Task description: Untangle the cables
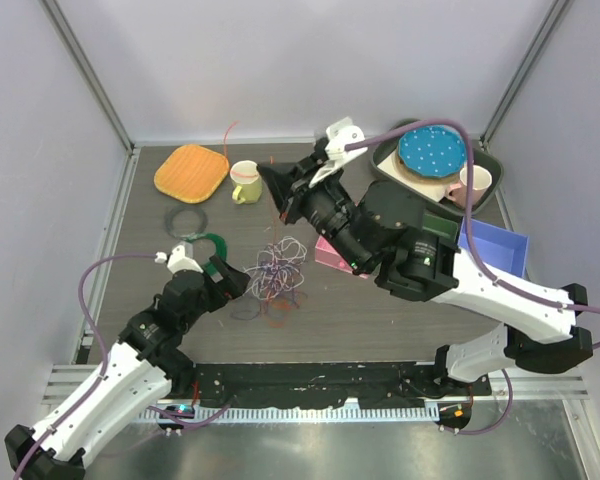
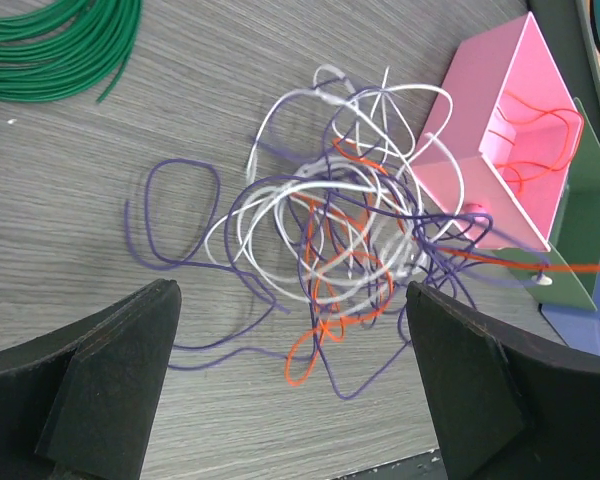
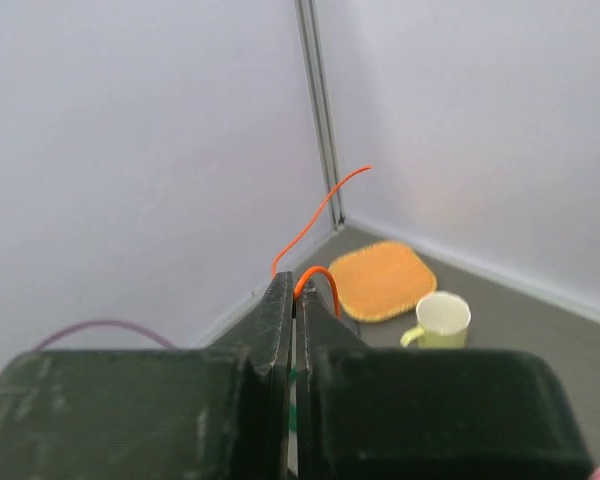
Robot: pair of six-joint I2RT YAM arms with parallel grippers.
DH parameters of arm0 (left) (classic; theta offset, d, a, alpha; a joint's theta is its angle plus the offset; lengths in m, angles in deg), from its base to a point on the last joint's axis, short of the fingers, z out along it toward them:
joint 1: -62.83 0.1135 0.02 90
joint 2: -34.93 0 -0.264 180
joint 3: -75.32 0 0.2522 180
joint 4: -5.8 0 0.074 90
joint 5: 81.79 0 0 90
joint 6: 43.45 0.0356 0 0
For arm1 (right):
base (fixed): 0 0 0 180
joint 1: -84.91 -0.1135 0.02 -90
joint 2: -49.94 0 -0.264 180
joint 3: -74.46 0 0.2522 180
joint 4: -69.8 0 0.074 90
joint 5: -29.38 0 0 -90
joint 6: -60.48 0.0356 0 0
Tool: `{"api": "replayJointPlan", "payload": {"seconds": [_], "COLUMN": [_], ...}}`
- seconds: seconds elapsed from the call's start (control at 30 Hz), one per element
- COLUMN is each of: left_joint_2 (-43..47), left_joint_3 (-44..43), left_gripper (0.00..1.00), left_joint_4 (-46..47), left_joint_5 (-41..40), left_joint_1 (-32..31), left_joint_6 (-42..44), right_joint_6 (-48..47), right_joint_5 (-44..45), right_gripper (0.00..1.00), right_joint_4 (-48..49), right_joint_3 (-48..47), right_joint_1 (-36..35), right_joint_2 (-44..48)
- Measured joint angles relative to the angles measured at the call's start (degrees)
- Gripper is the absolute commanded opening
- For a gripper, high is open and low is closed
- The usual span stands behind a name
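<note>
The cables lie in a loose tangle of white, purple and orange loops mid-table, seen close in the left wrist view as cables. My left gripper sits low just left of the tangle, open; its wide-apart fingers hold nothing, and one orange loop reaches between them. My right gripper is raised above and behind the tangle. It is shut on an orange cable, whose free end curls up toward the back wall. One taut orange strand runs from it down to the tangle.
A green wound ring and a grey ring lie left of the tangle. An orange mat and yellow mug are at the back. A pink box holding an orange cable, a green box, a blue box and a dark tray stand to the right.
</note>
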Motion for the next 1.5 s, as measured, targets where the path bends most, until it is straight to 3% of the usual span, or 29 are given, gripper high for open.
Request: {"api": "replayJointPlan", "payload": {"seconds": [0.17, 0.43, 0.77, 1.03, 1.07, 1.23, 1.27, 1.33, 1.5], "left_joint_2": [-1.0, -4.0, -6.0, -11.6, -12.1, -18.9, -20.0, -22.2, -22.8], "left_joint_3": [0.3, 0.3, 0.3, 0.2, 0.2, -3.5, -4.5, -7.0, -12.1], "left_gripper": [1.0, 1.0, 0.99, 0.97, 0.94, 0.47, 0.27, 0.0, 0.0], "left_joint_4": [1.7, 5.4, 28.5, 37.9, 38.6, 39.1, 39.1, 39.0, 36.7], "left_joint_5": [1.7, 6.6, 27.8, 33.2, 32.6, 25.5, 24.6, 22.6, 15.3], "left_joint_1": [0.0, 0.0, -1.4, -8.5, -9.4, -11.3, -11.3, -11.3, -11.3], "left_joint_6": [0.6, 3.1, 11.3, 23.2, 24.1, 27.4, 27.5, 28.7, 27.9], "right_joint_6": [-5.4, -10.8, -10.1, -9.4, -9.4, -9.3, -9.3, -9.3, -7.6], "right_joint_5": [0.0, 0.7, 3.8, 5.3, 5.3, 5.3, 5.4, 5.7, 6.1], "right_gripper": [0.01, 0.01, 0.01, 0.01, 0.01, 0.01, 0.01, 0.01, 0.02], "right_joint_4": [1.1, 3.1, -0.6, -3.0, -3.0, -3.8, -3.8, -3.7, -3.1], "right_joint_3": [-8.5, -11.9, -11.9, -12.8, -12.8, -12.8, -12.6, -10.8, -1.4], "right_joint_1": [0.0, 0.0, 0.0, 0.0, 0.0, 0.0, 0.0, 0.0, 1.6], "right_joint_2": [-2.0, -4.2, -6.1, -6.1, -6.1, -6.0, -6.0, -5.0, 0.2]}}
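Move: The orange strand hanging from the right hand is the left hand's target: its near stretch lies about 12 cm right of the open left hand, 1 cm ahead and 9 cm higher. The cable tangle sits 10 cm right, 2 cm ahead and 10 below; the green coil 7 cm left, 6 ahead; the pink box 26 cm right, 10 ahead. From the right hand, that stretch hangs straight below, some 29 cm down. The left fingers close on the hanging orange strand and pinch it, after the hand swings some 15 cm right and up over the tangle's near side, first easing back, then reaching about 6 cm forward and rising as it shuts. Its wrist turns clockwise some 40 degrees and tips up about 30. The right hand keeps its pinch, rising about 7 cm and sinking back. ##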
